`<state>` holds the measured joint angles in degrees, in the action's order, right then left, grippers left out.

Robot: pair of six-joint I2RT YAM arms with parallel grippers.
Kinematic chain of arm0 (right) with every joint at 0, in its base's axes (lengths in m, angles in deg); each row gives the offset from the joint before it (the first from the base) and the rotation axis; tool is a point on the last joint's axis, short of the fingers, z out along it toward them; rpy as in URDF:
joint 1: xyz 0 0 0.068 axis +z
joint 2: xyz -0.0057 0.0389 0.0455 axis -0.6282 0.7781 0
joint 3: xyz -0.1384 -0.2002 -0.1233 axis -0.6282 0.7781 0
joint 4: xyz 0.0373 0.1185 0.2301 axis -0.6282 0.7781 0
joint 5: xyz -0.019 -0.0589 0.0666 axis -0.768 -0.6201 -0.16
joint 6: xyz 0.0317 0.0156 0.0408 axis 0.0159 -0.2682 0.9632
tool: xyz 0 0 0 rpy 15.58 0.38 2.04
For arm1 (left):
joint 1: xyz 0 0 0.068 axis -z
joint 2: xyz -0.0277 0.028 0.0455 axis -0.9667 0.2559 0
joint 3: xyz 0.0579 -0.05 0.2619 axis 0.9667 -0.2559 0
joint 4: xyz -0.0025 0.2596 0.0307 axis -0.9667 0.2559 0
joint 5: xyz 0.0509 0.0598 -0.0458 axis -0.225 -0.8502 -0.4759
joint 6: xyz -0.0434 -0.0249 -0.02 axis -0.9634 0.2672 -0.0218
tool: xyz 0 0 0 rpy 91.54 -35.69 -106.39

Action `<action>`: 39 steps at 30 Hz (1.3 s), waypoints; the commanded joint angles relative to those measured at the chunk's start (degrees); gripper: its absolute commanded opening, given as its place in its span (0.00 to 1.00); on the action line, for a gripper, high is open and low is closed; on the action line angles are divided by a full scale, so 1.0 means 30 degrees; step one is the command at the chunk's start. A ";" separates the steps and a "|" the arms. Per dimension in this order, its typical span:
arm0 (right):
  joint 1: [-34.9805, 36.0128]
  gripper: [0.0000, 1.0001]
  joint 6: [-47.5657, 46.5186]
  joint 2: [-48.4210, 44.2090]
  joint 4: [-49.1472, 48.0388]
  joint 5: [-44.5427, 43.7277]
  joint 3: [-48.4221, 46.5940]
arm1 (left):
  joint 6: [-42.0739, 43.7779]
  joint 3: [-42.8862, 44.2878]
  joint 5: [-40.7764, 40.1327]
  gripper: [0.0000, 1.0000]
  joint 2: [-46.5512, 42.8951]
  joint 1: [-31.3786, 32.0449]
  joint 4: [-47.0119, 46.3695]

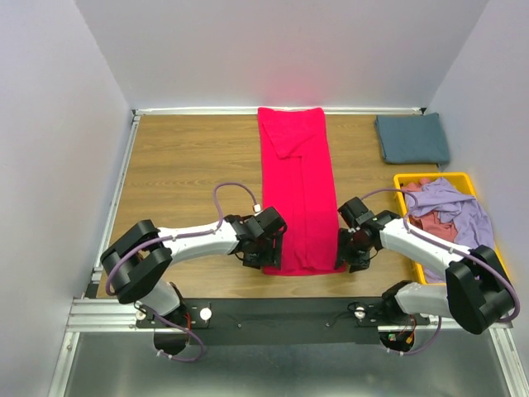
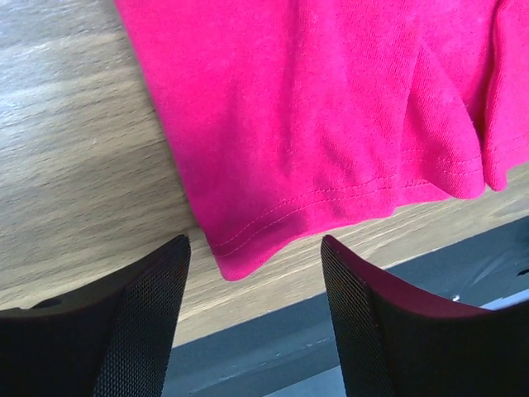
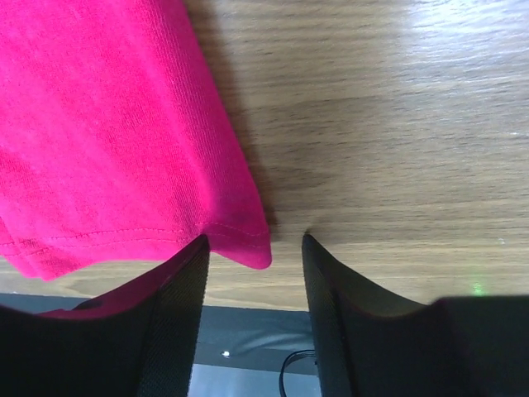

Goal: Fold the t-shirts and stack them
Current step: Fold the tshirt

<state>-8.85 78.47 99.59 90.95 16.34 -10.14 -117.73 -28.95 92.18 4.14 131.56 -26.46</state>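
Observation:
A crimson-pink t-shirt (image 1: 297, 198) lies folded into a long strip down the middle of the table, hem towards me. My left gripper (image 1: 263, 251) is at the hem's left corner. In the left wrist view the gripper (image 2: 254, 241) is open, and the shirt's corner (image 2: 240, 256) points into the gap without touching either finger. My right gripper (image 1: 353, 251) is at the hem's right corner. It (image 3: 254, 238) is open in its wrist view, with the corner (image 3: 244, 236) between the fingers and against the left fingertip (image 3: 194, 265). A folded blue-grey t-shirt (image 1: 412, 137) lies at the back right.
A yellow bin (image 1: 439, 179) at the right edge holds a crumpled lavender shirt (image 1: 450, 208) over a pinkish one (image 1: 431, 223). The table's front edge and a black rail (image 1: 281, 310) run just on my side of both grippers. Bare wood (image 1: 190, 157) lies left of the strip.

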 commanded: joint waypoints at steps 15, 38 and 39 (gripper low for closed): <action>0.0408 0.06 0.0646 0.0548 -0.0351 -0.0474 0.0280 | -0.0382 0.1294 -0.1052 0.66 0.0379 0.0162 0.2027; 0.0731 0.01 0.0559 0.0636 -0.0439 -0.0151 0.0455 | -0.1761 0.1793 -0.2283 0.52 0.1342 0.0688 0.2237; 0.0731 0.01 0.0588 0.0665 -0.0410 -0.0122 0.0456 | -0.1906 0.1793 -0.2195 0.52 0.1633 0.0892 0.2207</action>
<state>-7.67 80.35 100.38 90.01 16.60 -10.14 -121.56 -24.82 86.98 6.94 132.34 -19.40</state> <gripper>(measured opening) 0.014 0.527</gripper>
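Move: The t-shirt's near right corner sits between the right hand's open fingers, level with them and about 1 cm below. The hem's near left corner lies some 20 cm to the left of it and, from the left hand, about 1 cm to the left, 1 cm back and 2 cm below. The yellow basket's middle is roughly 27 cm to the right of the right hand and 9 cm ahead. The t-shirt's near right corner gets pinched: the right hand stays in place, upright, and shuts its already straddling fingers fully. Meanwhile the left hand shifts about 1 cm left and slightly forward around the near left corner, lifting a little and sinking again, rolls its left side up some 5 degrees, and narrows its fingers to about half open without closing on the cloth. ##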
